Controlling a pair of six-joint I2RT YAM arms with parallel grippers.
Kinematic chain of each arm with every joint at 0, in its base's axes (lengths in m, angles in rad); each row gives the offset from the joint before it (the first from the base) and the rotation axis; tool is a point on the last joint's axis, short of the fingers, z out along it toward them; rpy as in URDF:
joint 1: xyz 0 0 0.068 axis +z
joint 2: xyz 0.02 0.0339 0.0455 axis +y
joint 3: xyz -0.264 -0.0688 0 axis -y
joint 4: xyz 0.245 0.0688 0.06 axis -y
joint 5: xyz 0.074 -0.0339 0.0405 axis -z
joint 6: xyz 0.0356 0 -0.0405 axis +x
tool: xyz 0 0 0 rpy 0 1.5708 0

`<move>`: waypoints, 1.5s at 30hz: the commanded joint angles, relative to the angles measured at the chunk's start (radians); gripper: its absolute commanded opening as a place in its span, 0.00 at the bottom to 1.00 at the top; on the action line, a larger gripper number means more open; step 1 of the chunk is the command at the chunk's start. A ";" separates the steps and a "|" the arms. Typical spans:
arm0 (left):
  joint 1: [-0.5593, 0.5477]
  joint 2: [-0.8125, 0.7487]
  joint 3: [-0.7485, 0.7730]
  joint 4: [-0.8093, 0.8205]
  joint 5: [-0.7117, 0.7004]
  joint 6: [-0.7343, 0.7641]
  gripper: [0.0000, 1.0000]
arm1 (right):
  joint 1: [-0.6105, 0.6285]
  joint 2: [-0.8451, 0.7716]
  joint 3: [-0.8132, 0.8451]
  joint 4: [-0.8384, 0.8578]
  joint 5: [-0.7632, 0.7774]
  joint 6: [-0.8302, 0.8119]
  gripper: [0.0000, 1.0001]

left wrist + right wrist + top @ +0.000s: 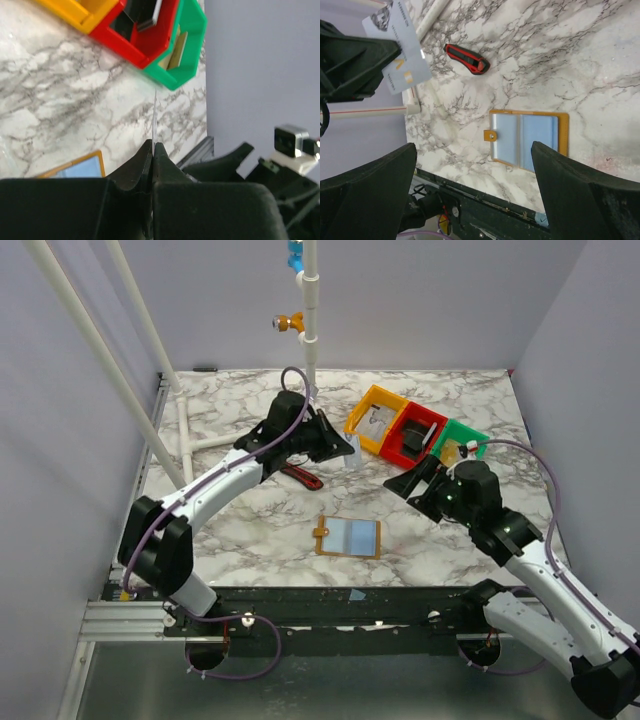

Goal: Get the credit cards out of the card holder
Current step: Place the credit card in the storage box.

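Observation:
The mustard-brown card holder (348, 537) lies open and flat on the marble table near the front edge, its pale blue lining (527, 140) facing up. My left gripper (347, 450) hovers behind it, near the bins, shut on one pale grey credit card (400, 45). In the left wrist view this card (155, 115) shows edge-on as a thin line rising from the closed fingertips (150, 147). My right gripper (474, 147) hangs wide open above the table's right side, holding nothing, with the card holder seen between its fingers. Whether other cards sit in the pockets is not discernible.
A red-and-black utility knife (302, 476) lies under the left arm. Orange (378, 392), red (425, 415) and green (470, 432) bins stand in a row at the back right, with dark items inside the red one. White pipes (190, 440) run along the left side and back.

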 commanded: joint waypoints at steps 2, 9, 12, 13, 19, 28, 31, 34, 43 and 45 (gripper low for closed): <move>-0.005 0.127 0.120 0.061 -0.134 -0.043 0.00 | -0.002 -0.046 0.057 -0.137 0.112 -0.029 1.00; -0.005 0.323 0.270 0.142 -0.175 -0.108 0.00 | -0.001 -0.132 0.123 -0.246 0.189 -0.049 1.00; -0.006 0.409 0.353 0.148 -0.171 -0.141 0.00 | -0.002 -0.155 0.138 -0.274 0.192 -0.050 1.00; -0.005 0.432 0.375 0.148 -0.169 -0.155 0.00 | -0.002 -0.162 0.144 -0.286 0.195 -0.051 1.00; -0.005 0.546 0.466 0.207 -0.192 -0.235 0.00 | -0.002 -0.184 0.181 -0.346 0.211 -0.071 1.00; -0.006 0.676 0.546 0.266 -0.254 -0.331 0.00 | -0.002 -0.209 0.173 -0.358 0.186 -0.070 1.00; -0.005 0.708 0.564 0.287 -0.272 -0.355 0.00 | -0.002 -0.214 0.168 -0.360 0.178 -0.070 1.00; -0.006 0.738 0.582 0.300 -0.291 -0.380 0.00 | -0.002 -0.216 0.168 -0.361 0.175 -0.072 1.00; -0.001 0.772 0.545 0.378 -0.334 -0.452 0.00 | -0.002 -0.213 0.161 -0.364 0.161 -0.076 1.00; -0.004 0.763 0.507 0.414 -0.356 -0.478 0.00 | -0.002 -0.212 0.156 -0.358 0.155 -0.076 1.00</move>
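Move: The yellow storage box, where the card in the left hand is headed, lies about 19 cm ahead of that hand, 8 cm to its right and 18 cm below. The red box is some 15 cm ahead and 19 cm right; the box cutter lies about 12 cm left and 1 cm back, and the open card holder some 20 cm back and 1 cm right. From the empty right hand, the yellow box lies about 28 cm ahead, 5 cm left and 16 cm below. Still pinching the card in shut fingers, the left hand carries it forward some 19 cm, also to the right and sinking, to come over the yellow box, slowing on arrival as the wrist swings about 20 degrees counter-clockwise. The open, empty right hand backs away from the workspace, right about 6 cm, rising and drawing back a little. ##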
